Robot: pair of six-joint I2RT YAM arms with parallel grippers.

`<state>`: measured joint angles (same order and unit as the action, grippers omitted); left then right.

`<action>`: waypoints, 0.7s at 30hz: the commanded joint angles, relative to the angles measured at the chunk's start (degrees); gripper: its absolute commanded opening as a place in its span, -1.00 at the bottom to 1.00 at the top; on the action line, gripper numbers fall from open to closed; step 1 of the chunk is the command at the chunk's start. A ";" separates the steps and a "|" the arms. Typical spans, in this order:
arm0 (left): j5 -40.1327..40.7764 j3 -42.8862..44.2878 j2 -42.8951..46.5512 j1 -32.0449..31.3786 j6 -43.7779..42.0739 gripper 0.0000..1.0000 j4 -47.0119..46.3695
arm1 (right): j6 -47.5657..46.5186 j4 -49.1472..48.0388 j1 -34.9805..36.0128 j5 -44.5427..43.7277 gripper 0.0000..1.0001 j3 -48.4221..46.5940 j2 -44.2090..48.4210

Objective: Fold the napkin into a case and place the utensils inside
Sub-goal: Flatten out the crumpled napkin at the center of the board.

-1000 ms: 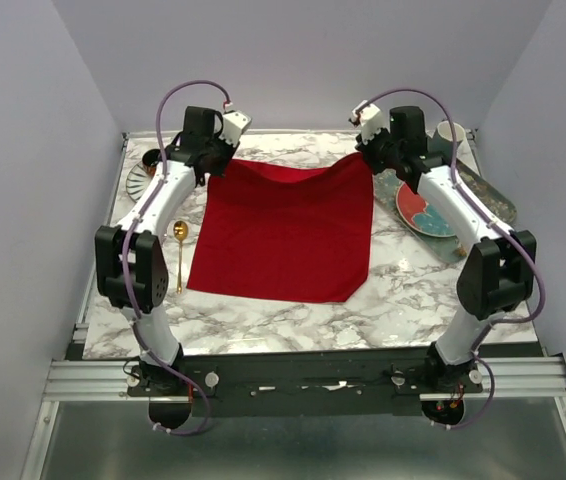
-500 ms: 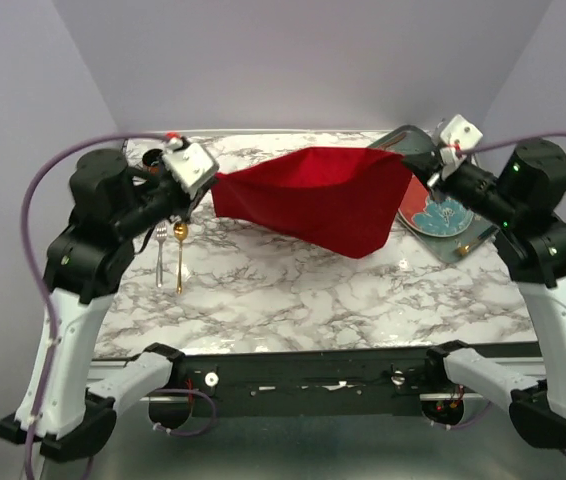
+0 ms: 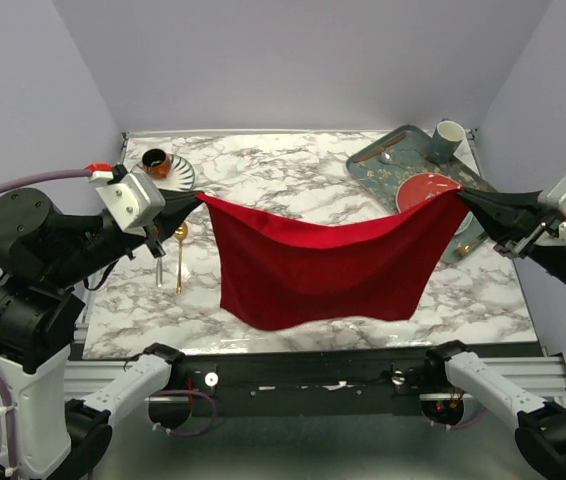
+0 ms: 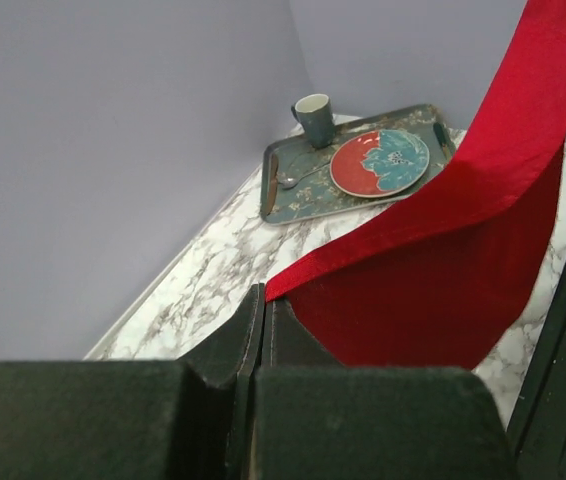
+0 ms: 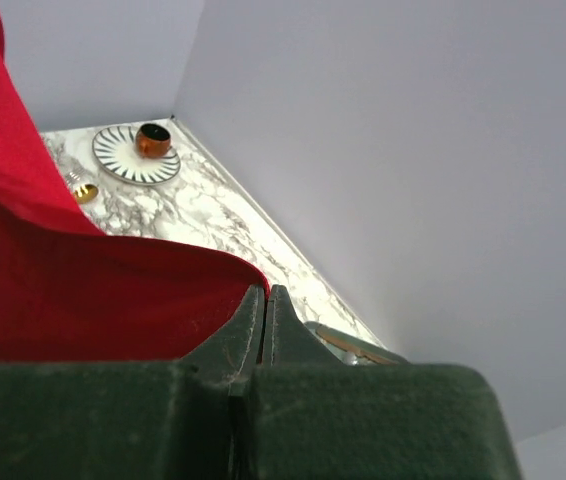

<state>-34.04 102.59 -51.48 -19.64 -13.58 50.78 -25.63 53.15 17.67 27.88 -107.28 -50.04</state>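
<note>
The red napkin (image 3: 318, 270) hangs in the air as a sagging, unfolded sheet, stretched between both grippers above the near half of the table; no case is in view. My left gripper (image 3: 195, 198) is shut on its left top corner, as the left wrist view confirms: jaws (image 4: 266, 295) pressed together on the red cloth (image 4: 443, 260). My right gripper (image 3: 463, 195) is shut on the right top corner, also seen close up (image 5: 266, 293) with the napkin (image 5: 83, 290) draping away. The utensils, a gold spoon (image 3: 179, 250) and a silver fork (image 3: 160, 265), lie side by side on the marble, left of the cloth.
A dark green tray (image 3: 383, 170) at the back right carries a red patterned plate (image 3: 425, 185) and a mug (image 3: 449, 135). A striped saucer (image 3: 175, 175) with a small brown cup (image 3: 156, 162) sits at the back left. Walls enclose the table on three sides.
Both arms have risen and pulled back toward the near edge, lifting the napkin off the table by its far corners; it now hangs nearer and higher between them.
</note>
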 commanded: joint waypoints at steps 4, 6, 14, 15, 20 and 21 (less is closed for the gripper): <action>8.98 1.57 -8.17 -0.14 3.04 -1.00 1.24 | 2.34 -1.63 0.17 -11.61 -0.99 4.00 -6.47; 12.93 0.17 -10.38 -0.14 2.43 -1.00 1.42 | 2.07 -4.96 0.17 -12.76 -0.99 8.29 -8.40; 22.62 -13.79 -21.01 1.26 -2.50 -1.00 -8.32 | -0.39 -20.17 -1.23 -13.64 -0.99 24.48 -19.55; 22.70 -15.21 -22.24 1.79 -2.67 -1.00 -10.07 | -0.48 -23.14 -1.84 -13.12 -0.99 25.36 -21.13; 19.29 -20.32 -32.52 6.79 -3.38 -1.00 -22.03 | -0.48 -29.67 -3.34 -11.45 -0.99 25.99 -34.57; 17.97 -19.88 -34.28 7.42 -3.38 -1.00 -22.91 | -0.65 -31.51 -3.69 -11.27 -0.99 25.55 -36.42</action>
<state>-14.57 82.96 -80.62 -15.59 -15.64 38.54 -25.41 32.42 15.40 16.01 -80.71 -80.23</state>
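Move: I already hold the napkin up by its two far corners, one in each hand, some 50 cm above the table. The board's centre, where it goes, lies about 25 cm ahead of my left hand and 16 cm to its right; from my right hand it is 25 cm ahead and 18 cm left. The gold spoon is 17 cm ahead of my left hand and 15 cm left, the striped plate 43 ahead and 24 left. The red plate is 34 cm ahead of my right hand and 17 right. All are roughly 50 cm below. With both hands together I sweep the napkin down and forward towards the board's centre, each hand sinking about 25 cm and reaching nearly as far out, faster after a slow start. My fingers stay shut on the corners, hands equally far apart within a couple of centimetres, while the wrists tip down some 30 degrees and swing round to point more straight ahead. ##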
